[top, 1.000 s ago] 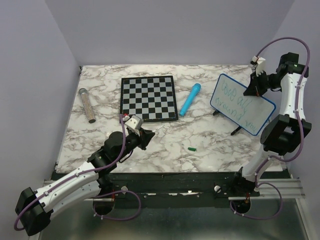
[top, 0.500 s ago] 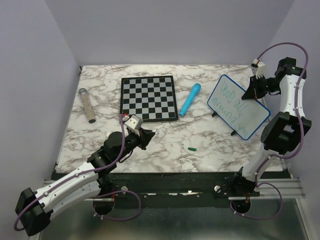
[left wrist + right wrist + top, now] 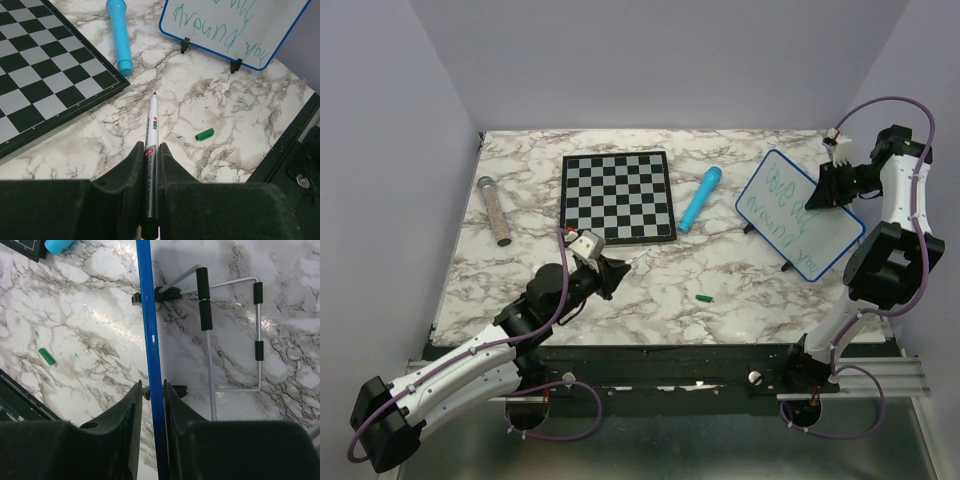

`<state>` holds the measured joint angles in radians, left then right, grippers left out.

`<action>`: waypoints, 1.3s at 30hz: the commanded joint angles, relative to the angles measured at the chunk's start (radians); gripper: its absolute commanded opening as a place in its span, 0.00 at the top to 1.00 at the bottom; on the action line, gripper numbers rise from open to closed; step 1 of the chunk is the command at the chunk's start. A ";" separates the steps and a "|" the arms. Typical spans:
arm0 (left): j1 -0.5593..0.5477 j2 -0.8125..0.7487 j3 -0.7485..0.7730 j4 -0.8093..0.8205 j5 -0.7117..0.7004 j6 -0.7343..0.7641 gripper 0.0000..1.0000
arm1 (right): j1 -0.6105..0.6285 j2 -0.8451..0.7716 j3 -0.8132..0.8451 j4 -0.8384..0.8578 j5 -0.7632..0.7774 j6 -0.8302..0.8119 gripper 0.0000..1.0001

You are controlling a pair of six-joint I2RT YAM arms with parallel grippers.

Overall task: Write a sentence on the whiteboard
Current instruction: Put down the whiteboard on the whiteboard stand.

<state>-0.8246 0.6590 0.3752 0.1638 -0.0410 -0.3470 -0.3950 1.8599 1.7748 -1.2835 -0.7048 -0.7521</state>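
Observation:
The whiteboard [image 3: 798, 215] leans on its wire stand at the right of the table, with the green sentence [image 3: 785, 212] in rows on its face. My right gripper [image 3: 822, 190] straddles its top edge. In the right wrist view the blue rim [image 3: 150, 315] runs between the open fingers of that gripper [image 3: 153, 385], with a thin gap on each side. My left gripper [image 3: 610, 270] hovers well above the near middle of the table, shut on a grey marker [image 3: 150, 150] whose bare tip points toward the board. The whiteboard [image 3: 235, 25] shows ahead of it.
A green marker cap [image 3: 704, 297] lies on the marble between the arms. A light-blue cylinder [image 3: 701, 198] lies beside the checkered board [image 3: 617, 196]. A clear tube of grains [image 3: 494, 210] lies at the far left. The wire stand [image 3: 232, 335] props the board from behind.
The whiteboard has shifted a little down and settled on its stand. My right gripper's fingers have parted from its rim. The left arm has not moved.

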 commanded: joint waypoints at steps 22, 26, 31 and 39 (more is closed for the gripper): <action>0.002 -0.007 0.002 0.008 0.027 -0.007 1.00 | -0.028 0.050 0.118 0.000 0.139 0.000 0.44; 0.005 -0.007 0.001 0.008 0.027 -0.007 1.00 | -0.028 0.056 0.129 0.004 0.156 0.002 0.43; 0.004 -0.007 0.001 0.006 0.029 -0.007 1.00 | -0.030 0.067 0.132 0.013 0.159 0.000 0.43; 0.004 0.001 0.002 0.008 0.030 -0.010 1.00 | -0.030 0.119 0.175 0.012 0.188 -0.003 0.41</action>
<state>-0.8246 0.6594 0.3752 0.1642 -0.0326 -0.3485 -0.4191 1.9453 1.9076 -1.2697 -0.5514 -0.7593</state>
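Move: The whiteboard already stands in the stand's hooks, its top edge between the right fingers; its middle is about 5 cm to their left, level fore and aft, 8 below. The whiteboard stand lies some 5 cm left, 12 below. Down on the table, the blue tube is about 26 cm left and 9 farther out, the green cap 26 left and 15 back. From the marker-holding left hand, the stand is some 45 cm right, 17 ahead. The whiteboard's top edge stays between the right fingers as they open from about a quarter to over half wide and travel some 5 cm right and 2 cm forward, towards the leaning side of the stand. The hand dips about 1 cm, comes back up, then eases down slightly, rolling about 10 degrees with its left side lowering; the edge seems to lean on the rear finger. ##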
